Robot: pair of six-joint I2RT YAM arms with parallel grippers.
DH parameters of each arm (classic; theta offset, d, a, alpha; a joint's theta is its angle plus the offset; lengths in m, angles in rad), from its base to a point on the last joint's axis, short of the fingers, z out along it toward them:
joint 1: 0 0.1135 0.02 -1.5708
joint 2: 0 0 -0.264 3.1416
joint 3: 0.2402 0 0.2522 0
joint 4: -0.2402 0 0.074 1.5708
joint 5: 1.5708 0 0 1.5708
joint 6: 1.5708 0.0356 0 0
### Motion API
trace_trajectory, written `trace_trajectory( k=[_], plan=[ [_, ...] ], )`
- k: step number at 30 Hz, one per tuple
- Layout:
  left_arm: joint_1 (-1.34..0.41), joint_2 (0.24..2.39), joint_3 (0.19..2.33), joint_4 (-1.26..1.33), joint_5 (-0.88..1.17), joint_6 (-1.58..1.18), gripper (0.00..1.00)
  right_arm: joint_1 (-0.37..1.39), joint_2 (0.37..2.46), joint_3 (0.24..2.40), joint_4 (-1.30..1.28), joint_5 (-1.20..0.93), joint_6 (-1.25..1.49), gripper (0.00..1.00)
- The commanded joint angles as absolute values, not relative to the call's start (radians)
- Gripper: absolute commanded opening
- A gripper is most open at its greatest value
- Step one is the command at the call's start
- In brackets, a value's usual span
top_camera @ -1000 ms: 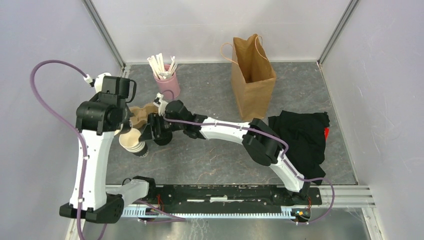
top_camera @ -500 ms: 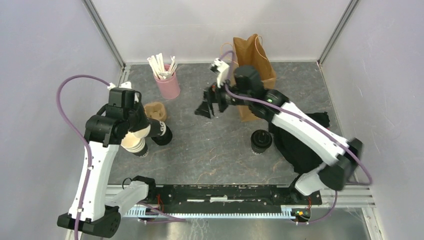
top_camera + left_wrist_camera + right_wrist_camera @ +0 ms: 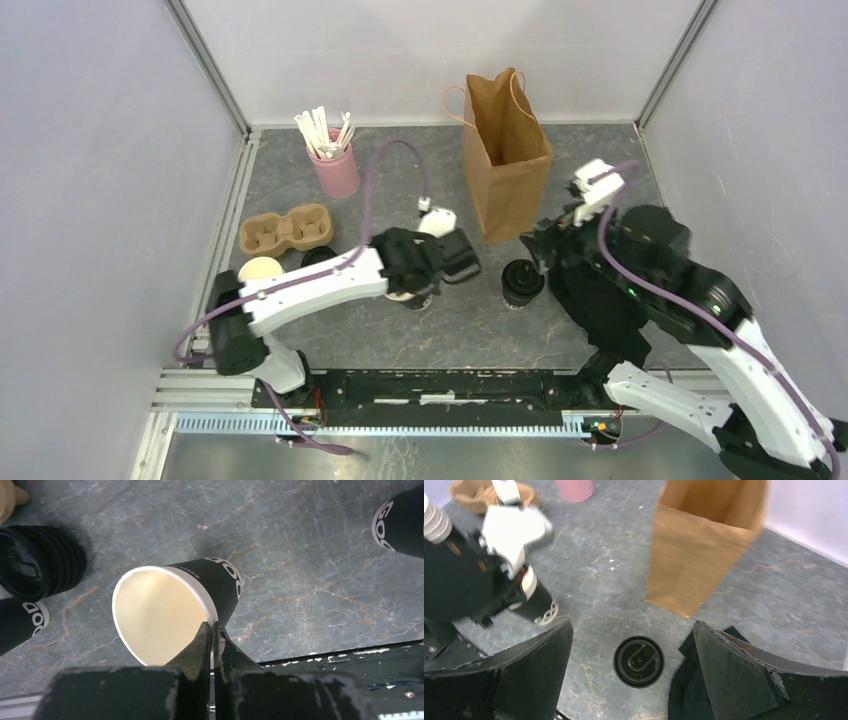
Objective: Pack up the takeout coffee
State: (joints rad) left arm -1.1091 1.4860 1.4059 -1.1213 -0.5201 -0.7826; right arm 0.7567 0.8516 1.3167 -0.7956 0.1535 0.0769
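Note:
A lidded takeout coffee cup (image 3: 522, 283) stands upright on the grey table, just left of the black cloth. In the right wrist view its black lid (image 3: 639, 661) shows from above. My right gripper (image 3: 633, 624) hangs over it, open wide, touching nothing. My left gripper (image 3: 214, 630) is shut on the rim of an open dark cup (image 3: 160, 612) with a cream inside, one finger in and one out. In the top view that gripper (image 3: 412, 290) is at mid-table, left of the lidded cup. Another open cup (image 3: 262, 270) stands at the left.
A brown paper bag (image 3: 507, 160) stands open behind the lidded cup. Black cloth (image 3: 610, 270) lies at the right. A cardboard cup carrier (image 3: 287, 230), a pink cup of white sticks (image 3: 335, 170) and a stack of black lids (image 3: 35, 562) are at the left.
My left arm has swung from the far left to mid-table with the open cup. My right arm has moved from the cups at the left to over the lidded cup, jaws wider.

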Motion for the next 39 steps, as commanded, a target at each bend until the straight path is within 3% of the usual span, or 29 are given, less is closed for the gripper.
trace_trajectory(
  k=[1,6,12,14,20,22,26,30,35,39],
  plan=[
    [-1.184,1.624,1.521,-1.141,-0.653,-0.896,0.02,0.756,0.719,1.26,-0.803,0.378,0.112,0.98],
    [-1.24,1.793,1.66,-1.263,-0.679,-0.932,0.02,0.755,0.662,1.223,-0.819,0.399,0.158,0.98],
    [-1.252,1.825,1.646,-1.211,-0.598,-0.912,0.07,0.756,0.598,1.192,-0.855,0.398,0.219,0.98],
    [-1.253,1.825,1.649,-1.208,-0.578,-0.911,0.17,0.756,0.579,1.188,-0.86,0.395,0.235,0.98],
    [-1.244,1.706,1.623,-1.214,-0.578,-0.901,0.64,0.756,0.56,1.161,-0.865,0.35,0.277,0.98],
    [-1.217,1.646,1.597,-1.225,-0.583,-0.895,0.69,0.756,0.557,1.152,-0.863,0.341,0.287,0.98],
    [-1.044,1.476,1.468,-1.206,-0.552,-0.857,0.77,0.756,0.556,1.138,-0.858,0.324,0.303,0.98],
    [-0.741,1.291,1.289,-1.035,-0.35,-0.708,0.98,0.756,0.558,1.118,-0.843,0.288,0.313,0.98],
    [-0.427,1.284,1.211,-0.986,-0.197,-0.555,0.99,0.755,0.567,1.095,-0.84,0.251,0.318,0.98],
    [-0.268,1.339,1.189,-0.93,-0.052,-0.442,0.91,0.756,0.567,1.095,-0.837,0.243,0.324,0.98]
  ],
)
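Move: The left hand holds the empty cup by its rim; the cup's standing spot lies about 4 cm right, level fore-and-aft, 9 cm below. The lid stack is some 20 cm left and 7 cm ahead, the cup stack about 28 cm left and 3 cm ahead, the lidded cup roughly 24 cm right and 2 cm ahead. From the empty right hand the spot lies about 18 cm left, 2 cm back, 27 cm below. Left hand lowers cup 6 cm rightward, opens, lets go, swings 22 cm left towards lids; right hand eases right. ##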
